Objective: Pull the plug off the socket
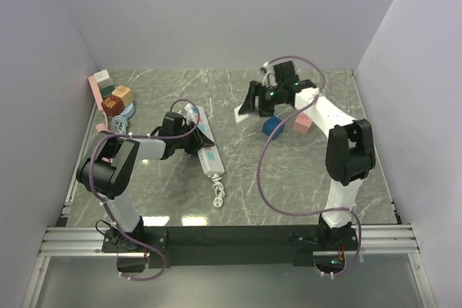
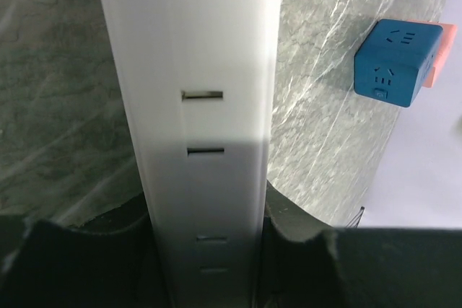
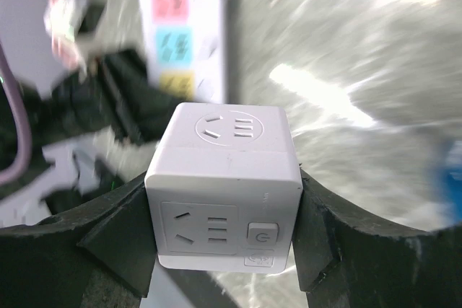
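The socket, a long white power strip [image 1: 208,151] with pastel outlet panels, lies left of centre on the table. My left gripper [image 1: 189,135] is shut on it. In the left wrist view the strip's white side [image 2: 198,120] runs up between the fingers of my left gripper [image 2: 206,250]. My right gripper [image 1: 249,104] is shut on a white cube plug [image 1: 242,114] and holds it to the right of the strip, apart from it. In the right wrist view the cube [image 3: 225,185] sits in my right gripper [image 3: 225,243], with the strip's panels [image 3: 173,27] beyond.
A blue cube adapter [image 1: 273,125] and a pink one [image 1: 302,124] lie right of centre; the blue one also shows in the left wrist view [image 2: 395,60]. Coloured blocks [image 1: 112,95] sit at the back left. The strip's bundled cord [image 1: 219,192] lies near the front.
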Controlling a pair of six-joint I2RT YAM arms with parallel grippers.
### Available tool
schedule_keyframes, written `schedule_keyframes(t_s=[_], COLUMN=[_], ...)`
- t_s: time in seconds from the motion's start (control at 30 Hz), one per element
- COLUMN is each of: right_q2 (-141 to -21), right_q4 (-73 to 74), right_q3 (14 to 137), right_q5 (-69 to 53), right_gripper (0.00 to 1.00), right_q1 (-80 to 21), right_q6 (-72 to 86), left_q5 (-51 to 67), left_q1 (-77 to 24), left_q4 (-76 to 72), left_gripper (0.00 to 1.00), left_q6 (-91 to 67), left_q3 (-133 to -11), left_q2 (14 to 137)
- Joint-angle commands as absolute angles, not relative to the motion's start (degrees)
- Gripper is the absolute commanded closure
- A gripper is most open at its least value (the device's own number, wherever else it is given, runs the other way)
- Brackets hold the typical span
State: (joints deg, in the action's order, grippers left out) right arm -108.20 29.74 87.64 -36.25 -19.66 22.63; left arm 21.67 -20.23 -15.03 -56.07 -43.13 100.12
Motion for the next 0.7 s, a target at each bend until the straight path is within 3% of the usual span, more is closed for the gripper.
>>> schedule_keyframes(t_s=[0.0, 0.1, 0.2, 0.4, 0.67], right_q2=[-104.68, -106.08, -111.24, -119.79, -121.55], right_q4=[33.91, 38.05, 43.31, 48.43, 48.6], right_q3=[94.29, 97.72, 102.63, 111.17, 108.03], right_q5=[-26.61, -9.58, -0.39, 5.0, 10.02], right_gripper=[1.0, 1.0, 1.0, 1.0, 1.0], right_q1=[-18.2, -15.39, -12.67, -10.55, -9.93], right_q6=[20.57, 24.68, 26.97, 29.09, 30.5], left_q5=[19.25, 19.69, 20.39, 20.66, 22.32], left_q1=[-20.13, -20.13, -20.13, -20.04, -16.0], left_q4=[-12.65, -12.66, -13.62, -12.49, -5.29], left_gripper=[0.99, 0.99, 0.99, 1.0, 0.99], left_q6=[-51.94, -52.21, -52.91, -52.47, -47.12], left_q3=[-44.12, -44.74, -44.74, -46.31, -57.55], left_q2=[101.6, 101.51, 101.25, 100.46, 102.29])
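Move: The right gripper, with the white plug already free of the socket in its fingers, is bound for the bare table just beyond the blue and pink plugs: about 9 cm ahead, 18 to its right, 12 below. The blue plug stands roughly 3 cm ahead and 11 right of it, the pink plug some 5 ahead and 21 right, both 12 cm below. From the left gripper, that spot is around 14 cm ahead, 29 to the right, about level. Carry the white plug right about 18 cm and forward some 11, rising slightly to pass over the blue plug, then sink about 8 cm towards the open spot beyond the blue and pink plugs. Swing the wrist clockwise some 40 degrees and tip the fingers steeper down, keeping the grip. Keep the left gripper closed on the socket, easing it forward about 2 cm at the end. ##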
